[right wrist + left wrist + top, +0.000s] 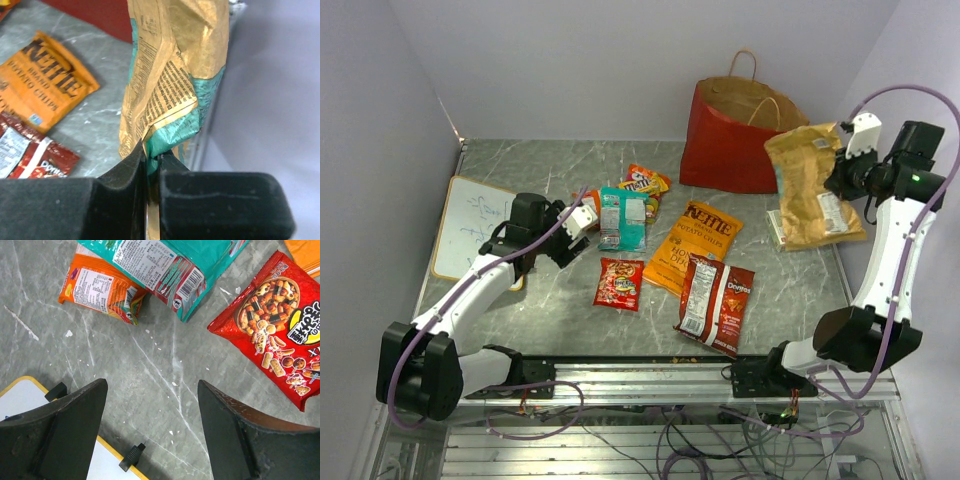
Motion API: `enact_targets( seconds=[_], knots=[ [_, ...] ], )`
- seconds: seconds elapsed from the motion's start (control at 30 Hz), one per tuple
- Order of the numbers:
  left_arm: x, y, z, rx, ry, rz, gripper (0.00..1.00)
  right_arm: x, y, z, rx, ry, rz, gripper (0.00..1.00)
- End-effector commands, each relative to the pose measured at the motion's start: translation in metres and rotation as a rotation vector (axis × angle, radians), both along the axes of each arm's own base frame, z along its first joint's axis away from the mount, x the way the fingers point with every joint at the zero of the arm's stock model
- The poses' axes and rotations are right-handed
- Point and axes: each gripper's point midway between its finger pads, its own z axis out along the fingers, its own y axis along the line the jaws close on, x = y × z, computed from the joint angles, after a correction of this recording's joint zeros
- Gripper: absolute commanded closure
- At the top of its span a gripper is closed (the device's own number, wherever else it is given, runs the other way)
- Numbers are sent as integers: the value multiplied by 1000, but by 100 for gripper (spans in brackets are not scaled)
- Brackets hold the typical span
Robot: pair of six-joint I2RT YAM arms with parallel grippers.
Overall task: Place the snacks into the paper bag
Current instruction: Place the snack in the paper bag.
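Observation:
The red paper bag (732, 140) stands open at the back of the table. To its right my right gripper (840, 165) is shut on the edge of a tan snack bag (808, 185), which hangs lifted; the same tan bag (175, 75) is pinched between the pads. On the table lie the orange Kettle bag (693, 243), the red Doritos bag (715, 303), a teal pack (622, 217), a small red pack (619, 283) and small candy packs (645, 182). My left gripper (582, 222) hangs open over bare table (152, 385), left of the teal pack (170, 265) and the red pack (277, 325).
A white board with a yellow rim (470, 228) lies at the left edge, its corner under my left gripper (30, 400). An orange packet (100, 287) lies beside the teal one. Walls close in on the left, back and right.

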Motion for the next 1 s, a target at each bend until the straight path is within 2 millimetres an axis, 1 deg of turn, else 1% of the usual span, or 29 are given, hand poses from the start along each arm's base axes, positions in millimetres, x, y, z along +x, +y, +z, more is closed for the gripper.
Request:
enact_targets(
  seconds=[0.0, 0.13, 0.23, 0.3, 0.4, 0.5, 0.6, 0.83, 0.87, 0.97],
  knots=[
    [-1, -9, 10, -29, -45, -43, 16, -6, -30, 47, -121, -98, -169, 100],
    [-2, -9, 12, -29, -56, -49, 16, -2, -45, 82, -174, -180, -243, 100],
    [-3, -9, 13, -30, -63, -51, 16, 6, -48, 106, -188, -236, -241, 100],
    [-3, -10, 12, -31, -65, -57, 16, 13, -44, 125, -193, -287, -203, 100],
    [-3, -9, 10, -27, -59, -57, 16, 28, -34, 143, -204, -358, -112, 100],
    [-3, -10, 9, -26, -53, -58, 16, 41, -29, 165, -224, -453, -66, 100],
    [-3, -9, 8, -23, -52, -59, 16, 56, -19, 184, -223, -534, -14, 100],
    [-4, -9, 3, -17, -37, -60, 16, 84, -4, 238, -205, -759, 30, 100],
    [-3, -9, 2, -15, -36, -60, 16, 92, -3, 239, -197, -768, 38, 100],
    [-2, -8, -2, -8, -30, -60, 16, 106, 3, 253, -180, -824, 56, 100]
  ],
)
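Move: The right hand, already gripping the tan snack packet high over the table, has the paper bag about 21 cm ahead and 13 cm to its left, the bag's middle some 14 cm lower and its mouth near hand height. Some 31 cm below the hand lie the small white box, 3 cm ahead and 2 cm left, and the Kettle chips, 25 cm left and 2 cm back. From the left hand, the paper bag is roughly 25 cm ahead and 43 cm right, its middle about 3 cm higher. Upward, nearly 19 cm in all, the right hand lifts the tan packet, first drifting some 4 cm right, then swinging forward about 10 cm and easing back left, to end above the height of the paper bag's mouth but still off its right side. The wrist tips up some 35 degrees until the fingers point almost level, and they keep their pinch on the packet. ##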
